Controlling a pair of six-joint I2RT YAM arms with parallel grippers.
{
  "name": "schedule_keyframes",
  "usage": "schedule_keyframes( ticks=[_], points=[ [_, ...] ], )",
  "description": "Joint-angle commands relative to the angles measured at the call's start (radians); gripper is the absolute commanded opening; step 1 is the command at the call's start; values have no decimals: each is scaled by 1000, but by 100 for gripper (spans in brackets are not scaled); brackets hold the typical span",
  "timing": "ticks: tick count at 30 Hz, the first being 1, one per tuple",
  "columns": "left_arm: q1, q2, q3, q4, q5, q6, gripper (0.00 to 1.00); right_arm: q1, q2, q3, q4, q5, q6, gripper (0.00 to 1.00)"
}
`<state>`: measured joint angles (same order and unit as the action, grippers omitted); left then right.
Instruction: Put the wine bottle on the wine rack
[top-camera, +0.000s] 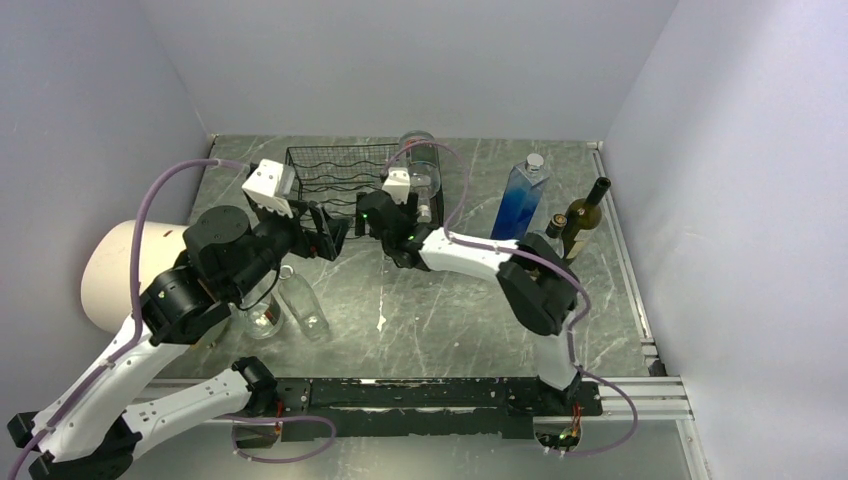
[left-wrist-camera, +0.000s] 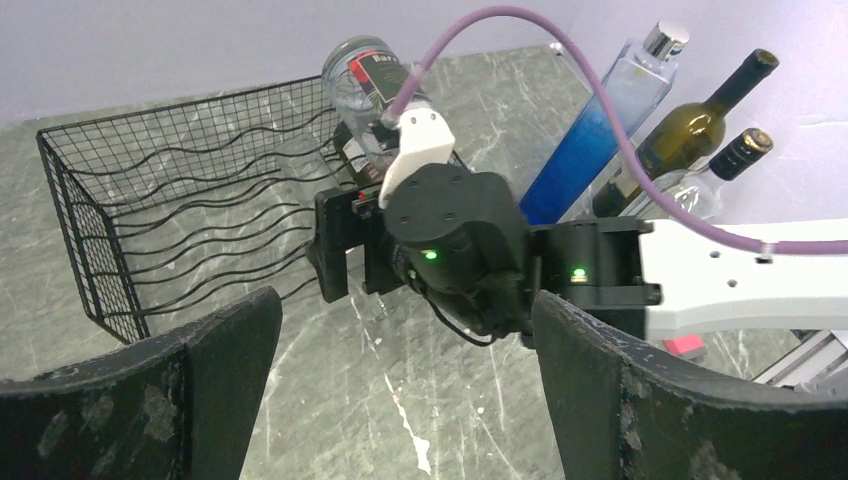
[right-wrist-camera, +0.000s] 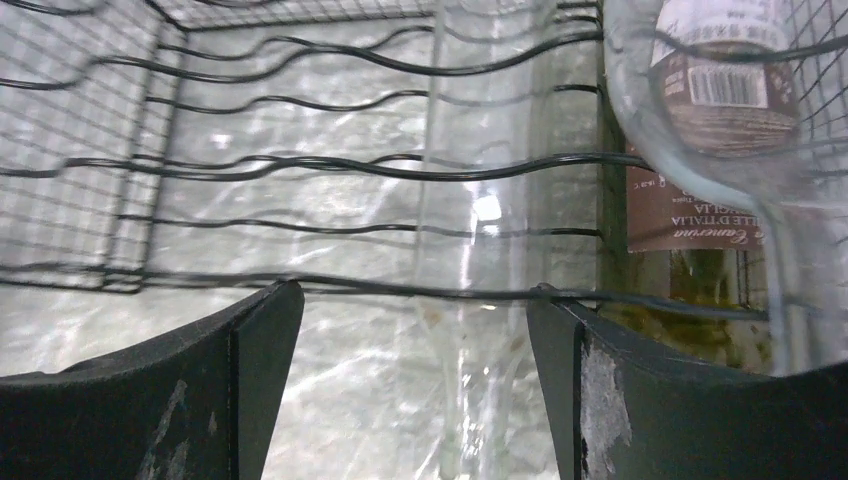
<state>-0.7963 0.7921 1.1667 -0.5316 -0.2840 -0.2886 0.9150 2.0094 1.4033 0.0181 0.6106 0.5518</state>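
Note:
The black wire wine rack (top-camera: 335, 175) stands at the back middle of the table. A clear wine bottle (right-wrist-camera: 480, 190) lies in one of its wavy tiers, its neck (right-wrist-camera: 470, 390) pointing out between the fingers of my right gripper (right-wrist-camera: 415, 292). That gripper is open, both fingers standing off the glass. In the top view the right gripper (top-camera: 372, 215) is at the rack's front right corner. A second, labelled bottle (top-camera: 425, 170) rests higher on the rack's right end. My left gripper (top-camera: 325, 232) hangs open and empty just in front of the rack, facing the right wrist (left-wrist-camera: 455, 240).
A tall blue bottle (top-camera: 520, 195), a dark green bottle (top-camera: 582, 220) and a black-capped bottle (left-wrist-camera: 735, 155) stand at the back right. A clear bottle (top-camera: 302, 305) stands by the left arm, with another glass piece (top-camera: 262, 320) beside it. A white cylinder (top-camera: 115, 270) sits at the left wall.

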Motion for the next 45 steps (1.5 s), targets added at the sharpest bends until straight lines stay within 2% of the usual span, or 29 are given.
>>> schedule_keyframes(
  ticks=[1, 7, 13, 15, 18, 22, 28, 34, 39, 43, 45],
  points=[
    [2, -13, 43, 41, 38, -5, 99, -4, -139, -61, 58, -62, -6, 87],
    [2, -44, 27, 83, 39, 8, 99, -3, -356, -183, 32, -239, -59, 83],
    [3, -70, -23, 133, 53, 15, 99, -3, -584, -268, -85, -185, -135, 81],
    [2, -75, -37, 148, 65, 17, 99, -5, -645, -256, -147, -128, -213, 81],
    [3, -72, -47, 156, 72, 8, 99, -9, -714, -213, -239, 43, -300, 81],
    [2, -63, -60, 170, 83, -4, 99, -55, -765, -150, -313, 191, -361, 82],
    [2, -37, -61, 161, 127, -8, 99, -148, -814, -105, -472, 345, -289, 82],
    [2, -14, -71, 174, 148, -10, 99, -206, -909, -189, -576, 578, -234, 83],
    [2, 15, -64, 192, 161, -10, 99, -343, -950, -231, -626, 455, -169, 83],
    [3, 29, -58, 199, 168, -10, 99, -397, -951, -257, -699, 377, -83, 83],
    [2, 33, -59, 203, 169, -13, 99, -405, -956, -280, -709, 352, -62, 78]
  ],
)
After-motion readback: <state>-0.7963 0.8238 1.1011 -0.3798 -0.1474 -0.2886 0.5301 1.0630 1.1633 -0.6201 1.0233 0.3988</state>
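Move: The next thing for the right hand seems to be the green wine bottle, standing roughly 42 cm to its right and 4 cm back, middle some 4 cm above it. The squared clear bottle stands about 34 cm right and 10 cm back, the blue bottle about 30 cm right and nearly level with the hand. The big labelled bottle on the rack is 8 cm right and 5 cm ahead. From the left hand the green bottle lies about 45 cm right, 13 ahead, 22 below. Draw the open right gripper back and up out of the rack, clear of the glass bottle already laid there, then swing it about 36 cm right, still climbing past 20 cm before a slight sinking, towards the standing green wine bottle. Turn the wrist some 40 degrees clockwise and keep the fingers open. Raise the left hand 3 cm, then ease it right and down, fingers wide. ##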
